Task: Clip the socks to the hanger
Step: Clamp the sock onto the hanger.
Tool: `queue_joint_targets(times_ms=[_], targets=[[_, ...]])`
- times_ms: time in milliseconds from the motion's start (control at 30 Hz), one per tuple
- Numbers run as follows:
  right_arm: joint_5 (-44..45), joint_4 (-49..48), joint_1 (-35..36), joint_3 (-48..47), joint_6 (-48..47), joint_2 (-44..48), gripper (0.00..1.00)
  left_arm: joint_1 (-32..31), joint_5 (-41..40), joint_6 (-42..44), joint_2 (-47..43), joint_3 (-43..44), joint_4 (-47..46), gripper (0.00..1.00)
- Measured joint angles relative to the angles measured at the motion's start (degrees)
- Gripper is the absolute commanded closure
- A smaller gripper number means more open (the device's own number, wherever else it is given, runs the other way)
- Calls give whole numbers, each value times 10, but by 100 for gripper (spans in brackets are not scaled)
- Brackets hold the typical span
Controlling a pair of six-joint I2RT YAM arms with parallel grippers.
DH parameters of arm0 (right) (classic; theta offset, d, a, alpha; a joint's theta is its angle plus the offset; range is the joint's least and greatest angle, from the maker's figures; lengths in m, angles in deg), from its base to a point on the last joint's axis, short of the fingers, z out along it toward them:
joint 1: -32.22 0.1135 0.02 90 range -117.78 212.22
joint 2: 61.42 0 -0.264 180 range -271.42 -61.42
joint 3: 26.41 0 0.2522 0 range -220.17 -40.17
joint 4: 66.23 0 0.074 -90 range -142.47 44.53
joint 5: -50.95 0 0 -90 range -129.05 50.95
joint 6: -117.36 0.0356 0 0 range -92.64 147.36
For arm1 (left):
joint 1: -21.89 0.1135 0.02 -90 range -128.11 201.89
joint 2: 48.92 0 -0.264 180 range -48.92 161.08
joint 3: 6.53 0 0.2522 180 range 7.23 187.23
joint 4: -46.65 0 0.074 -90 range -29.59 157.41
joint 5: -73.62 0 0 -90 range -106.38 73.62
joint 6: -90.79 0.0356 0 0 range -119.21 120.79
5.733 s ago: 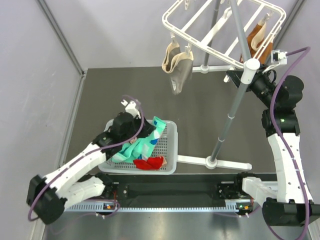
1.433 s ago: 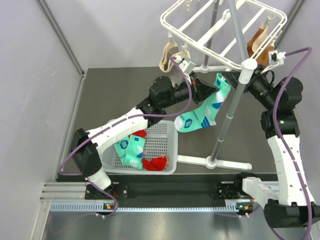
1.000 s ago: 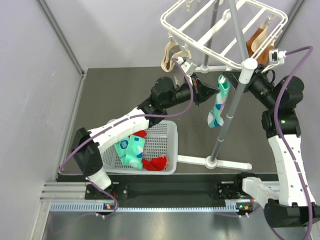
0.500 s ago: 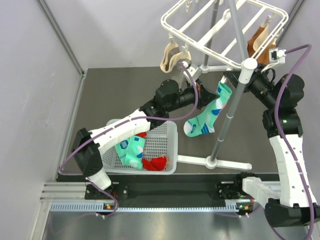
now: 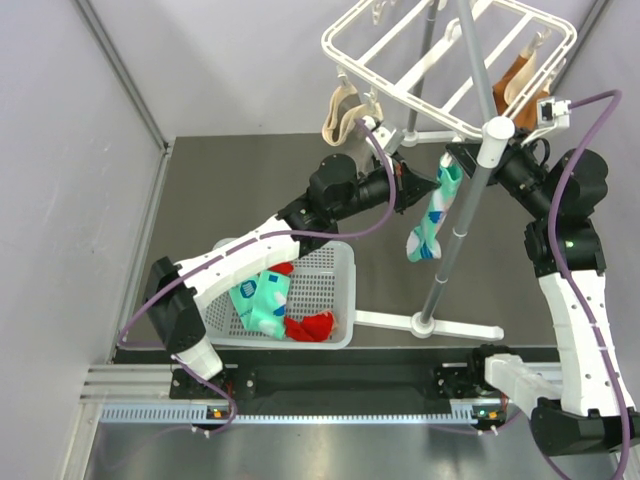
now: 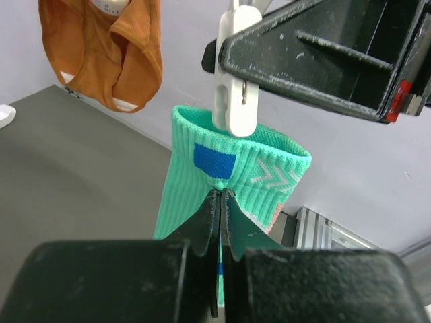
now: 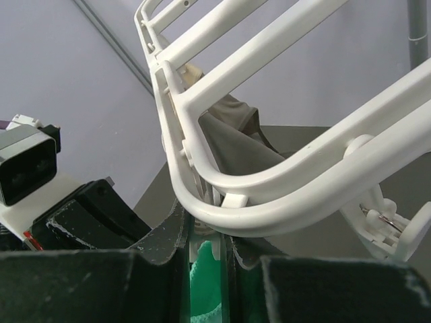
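A mint-green sock point(image 5: 428, 218) hangs by its cuff under the front rail of the white hanger point(image 5: 400, 93). My left gripper point(image 5: 418, 186) is shut on the cuff point(image 6: 202, 175), just below a white clip point(image 6: 236, 101) that sits on the cuff's top edge. My right gripper point(image 5: 462, 158) is shut on that clip; in the right wrist view its fingers point(image 7: 168, 235) flank the clip, with the green fabric point(image 7: 205, 276) between them, under the hanger rail point(image 7: 269, 185). A second mint sock point(image 5: 258, 300) and red socks point(image 5: 308, 325) lie in the basket.
The white perforated basket point(image 5: 322, 280) sits at front left. The grey pole point(image 5: 455, 240) and its white foot point(image 5: 440, 325) stand right of the hanging sock. Beige socks point(image 5: 345, 115) hang at the hanger's left; orange-brown socks point(image 5: 515, 75) hang at the back right.
The left arm lifted the mint sock from the basket up to the hanger clip. Over the last second the sock has been swinging; it now hangs narrow and straight down. The right arm has barely moved.
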Motion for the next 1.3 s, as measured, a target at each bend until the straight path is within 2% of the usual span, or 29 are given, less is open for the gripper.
queue_joint_targets(times_ms=[500, 567, 600, 667, 700, 767, 967, 1033, 1067, 1300], targets=[[5, 1, 8, 1, -5, 5, 100, 0, 0, 4, 0, 32, 2, 100], [5, -1, 8, 5, -7, 8, 93, 0, 0, 4, 0, 33, 2, 100], [5, -2, 8, 7, -7, 9, 79, 0, 0, 4, 0, 33, 2, 100], [4, -4, 8, 11, -9, 12, 66, 0, 0, 4, 0, 33, 2, 100], [3, -2, 8, 12, -8, 13, 56, 0, 0, 4, 0, 33, 3, 100], [-5, 1, 9, 12, -8, 14, 45, 0, 0, 4, 0, 33, 2, 100], [-10, 10, 14, 16, -9, 14, 24, 0, -2, 4, 0, 33, 2, 100], [-8, 16, 15, 16, -7, 16, 12, 0, -7, 4, 0, 33, 2, 100], [-5, 19, 15, 16, -9, 17, 1, 0, -12, 3, 0, 33, 2, 100], [61, 94, 16, -17, -26, 37, 0, 0, -37, 4, 0, 42, 28, 100]])
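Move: Just above the left fingers, which already pinch the mint sock, the clip's squeezed-open jaws wait about 5 cm higher, some 1 cm back and 1 cm to the right. The grey sock hangs about 12 cm to the left hand's left and 4 cm ahead, the grey pole some 9 cm to its right and 5 cm back. The right fingers hold the clip, its jaws about 3 cm under them, the sock cuff 5 cm under them, both roughly straight below. Raising the mint sock's cuff nearly 3 cm into the clip's jaws, the left hand then holds it there, fingers shut throughout. The right hand, almost still until then, opens wide and lets go of the clip's handles, backing off about 2 cm while sinking about 1 cm and finally sliding right. Late on, the left hand edges 1 cm forward. ##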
